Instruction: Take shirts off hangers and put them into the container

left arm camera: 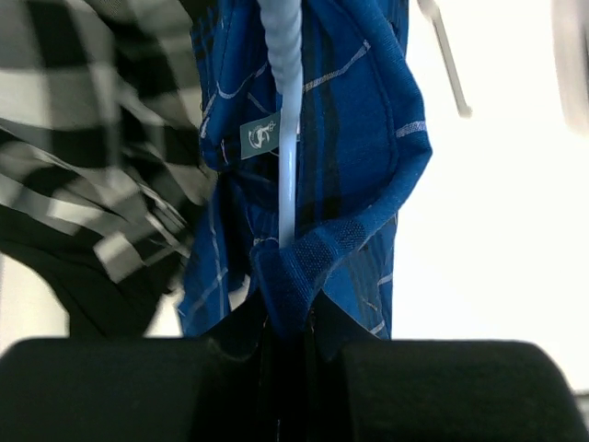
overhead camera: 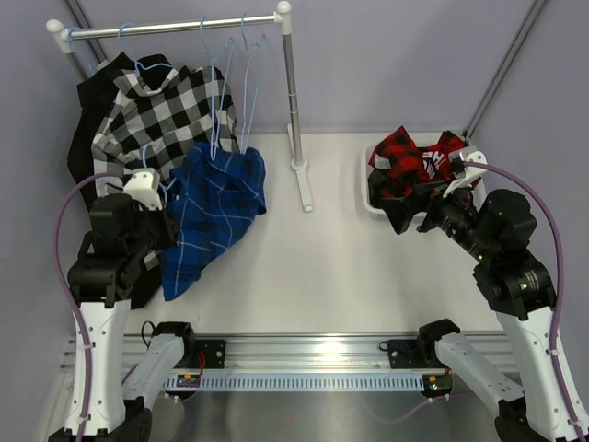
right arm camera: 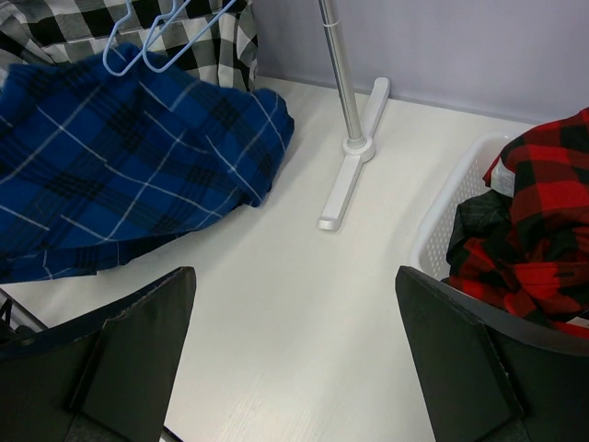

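The blue shirt (overhead camera: 216,198) with thin white checks droops from the rail side onto the table. My left gripper (overhead camera: 166,224) is shut on its collar edge (left arm camera: 304,267). A light-blue hanger wire (left arm camera: 287,138) runs down inside the collar. The black-white check shirt (overhead camera: 156,110) hangs on a hanger, with a black shirt (overhead camera: 86,124) behind it. Empty hangers (overhead camera: 230,83) dangle from the rail. The white container (overhead camera: 371,195) holds the red-black plaid shirt (overhead camera: 405,157) and a dark shirt (right arm camera: 474,226). My right gripper (overhead camera: 426,222) hovers open beside the container, with nothing between its fingers (right arm camera: 147,331).
The white-and-metal clothes rail (overhead camera: 175,28) crosses the back left. Its post (overhead camera: 293,101) and foot (right arm camera: 345,189) stand mid-table between the shirts and the container wall (right arm camera: 451,212). Grey walls close in behind and on both sides.
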Tool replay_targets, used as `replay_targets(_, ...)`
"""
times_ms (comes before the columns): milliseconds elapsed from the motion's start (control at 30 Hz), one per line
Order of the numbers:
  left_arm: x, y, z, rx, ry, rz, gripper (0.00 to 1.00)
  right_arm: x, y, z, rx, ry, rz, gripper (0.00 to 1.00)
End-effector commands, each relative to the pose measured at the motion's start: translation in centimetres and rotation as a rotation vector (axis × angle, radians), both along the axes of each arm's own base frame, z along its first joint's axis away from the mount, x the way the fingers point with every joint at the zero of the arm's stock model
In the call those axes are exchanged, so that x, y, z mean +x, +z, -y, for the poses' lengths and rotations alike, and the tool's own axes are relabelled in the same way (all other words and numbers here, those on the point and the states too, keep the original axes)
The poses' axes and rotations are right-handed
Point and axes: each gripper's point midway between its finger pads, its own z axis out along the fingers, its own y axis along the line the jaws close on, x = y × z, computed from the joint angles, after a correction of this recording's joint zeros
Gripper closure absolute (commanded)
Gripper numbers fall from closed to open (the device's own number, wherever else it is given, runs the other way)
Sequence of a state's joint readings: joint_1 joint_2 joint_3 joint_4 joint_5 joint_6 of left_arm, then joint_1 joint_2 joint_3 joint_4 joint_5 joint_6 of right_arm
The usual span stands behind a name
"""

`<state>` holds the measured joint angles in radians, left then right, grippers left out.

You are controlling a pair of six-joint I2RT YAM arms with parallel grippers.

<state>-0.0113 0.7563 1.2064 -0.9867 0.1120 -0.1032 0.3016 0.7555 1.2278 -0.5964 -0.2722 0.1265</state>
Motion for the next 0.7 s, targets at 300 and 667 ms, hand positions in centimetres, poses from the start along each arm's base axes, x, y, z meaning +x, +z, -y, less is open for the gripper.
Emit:
replay_targets(300, -2.3, 3.2, 8.6, -0.138, -0.493, 0.044, 1.00, -0.1, 0.5, -0.3, -0.050, 0.033, 0.013, 0.00)
replay_targets(667, -3.3, 8.0, 14.8, -0.160, -0.737, 0.072, 1.00, 0.7, 3.6, -3.6, -0.024, 0.200, 0.039, 0.04)
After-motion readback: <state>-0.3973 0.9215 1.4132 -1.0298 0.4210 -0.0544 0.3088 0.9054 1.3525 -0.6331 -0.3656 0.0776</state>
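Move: The blue shirt, already off the rail on its hanger and pinched in the left hand, lies about 37 cm left of the open right gripper, 7 ahead and 15 lower. The left hand takes it towards that right gripper, some 44 cm to its right, about level ahead and 10 higher; from the left hand the empty hangers are 25 cm ahead, 14 right and 15 up. The rack foot stands 27 cm ahead of the right hand, 18 left, 37 below. The blue shirt and its hanger, still pinched at one shoulder, are swung across towards the right gripper: after a slight dip the left hand carries them about 13 cm right, rising some 4 cm, while turning roughly 40 degrees clockwise. The right hand, fingers wide open and touching nothing, first waits, then eases about 2 cm forward and 2 cm left towards the shirt. ##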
